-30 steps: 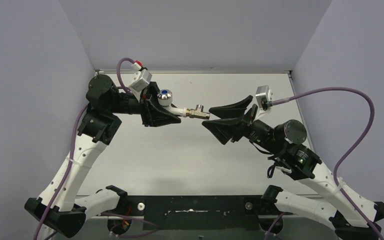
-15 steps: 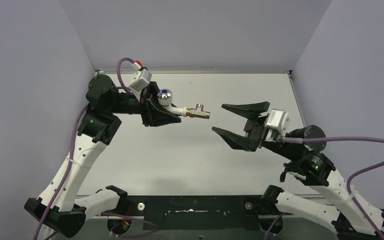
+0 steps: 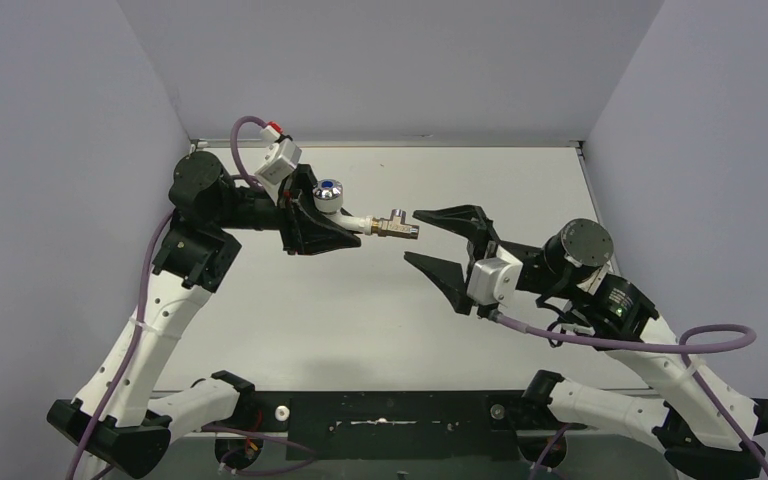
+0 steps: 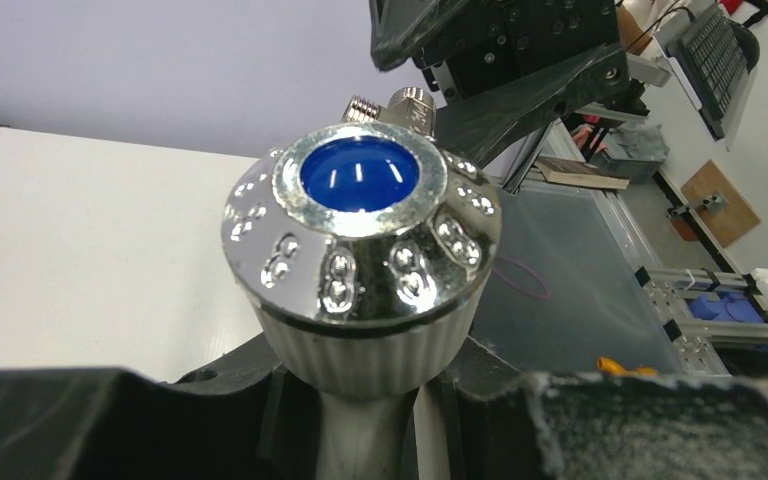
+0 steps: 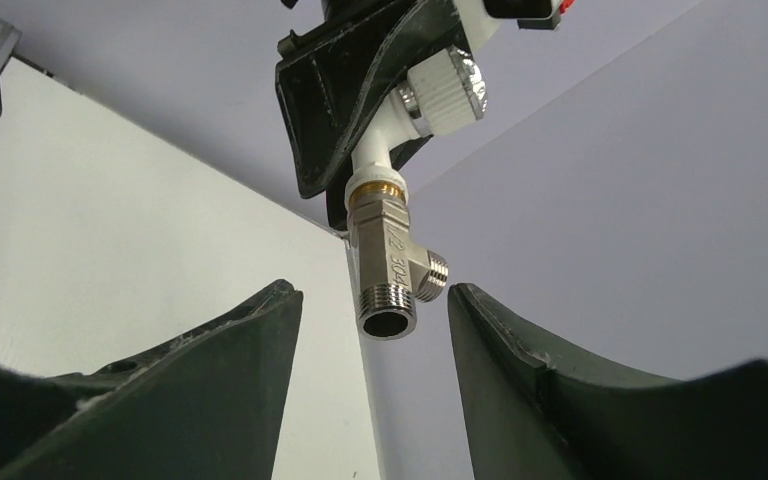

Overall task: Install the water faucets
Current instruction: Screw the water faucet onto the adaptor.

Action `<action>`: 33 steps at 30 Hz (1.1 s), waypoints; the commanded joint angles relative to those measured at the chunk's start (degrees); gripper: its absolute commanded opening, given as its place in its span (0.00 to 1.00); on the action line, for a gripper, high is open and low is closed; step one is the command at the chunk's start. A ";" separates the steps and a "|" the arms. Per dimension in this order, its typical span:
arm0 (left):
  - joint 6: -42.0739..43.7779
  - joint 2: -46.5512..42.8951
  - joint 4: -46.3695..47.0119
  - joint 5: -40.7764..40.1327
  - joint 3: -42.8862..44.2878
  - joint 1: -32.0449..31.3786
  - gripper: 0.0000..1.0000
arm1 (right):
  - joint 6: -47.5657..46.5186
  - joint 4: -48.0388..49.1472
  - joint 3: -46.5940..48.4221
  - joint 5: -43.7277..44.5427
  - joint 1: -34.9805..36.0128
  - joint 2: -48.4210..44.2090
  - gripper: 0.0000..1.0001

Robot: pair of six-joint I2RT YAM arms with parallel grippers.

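Observation:
The water faucet is a white tap body with a round chrome knob bearing a blue dot. It hangs above the table in my left gripper, which is shut on its white stem. A grey-brass threaded fitting sits on the stem's end and points right. In the left wrist view the knob fills the middle, with the stem pinched between the black fingers. My right gripper is open, its tips on either side of the fitting's open end without touching it.
The white table is boxed in by grey walls on the left, back and right. A purple cable loops from the right wrist over the table's right side. Both arm bases stand at the near edge.
My right gripper rolled over, drew back to the right, then came in again so its open tips flank the fitting's end. The left arm and the faucet held still.

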 commanded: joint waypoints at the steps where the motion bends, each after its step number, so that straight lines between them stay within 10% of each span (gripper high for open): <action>1: -0.64 -1.37 1.86 -0.31 0.58 -0.06 0.00 | -6.75 2.19 0.60 -0.28 0.42 0.06 0.55; 33: -0.28 -0.81 2.27 -0.13 1.35 -0.06 0.00 | -8.45 3.21 -0.74 2.41 1.24 0.81 0.32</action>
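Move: The adaptor, already threaded onto the water faucet's outlet, has its middle about 3 cm left of the right gripper and 1 cm ahead, at roughly the same height; its free end sits just between the open fingertips. The faucet lies some 10 cm left of the right gripper and about 2 cm ahead. From the left gripper, which still holds the faucet, the adaptor's middle is about 7 cm to the right and straight level with it. Close the right gripper's fingers around the adaptor's free end, from well open down to a gap hardly wider than the adaptor. Meanwhile ease that hand about 1 cm forward and finish its roll by some 10 degrees, the front finger rising. Keep the left gripper still, its hold on the faucet unchanged. ##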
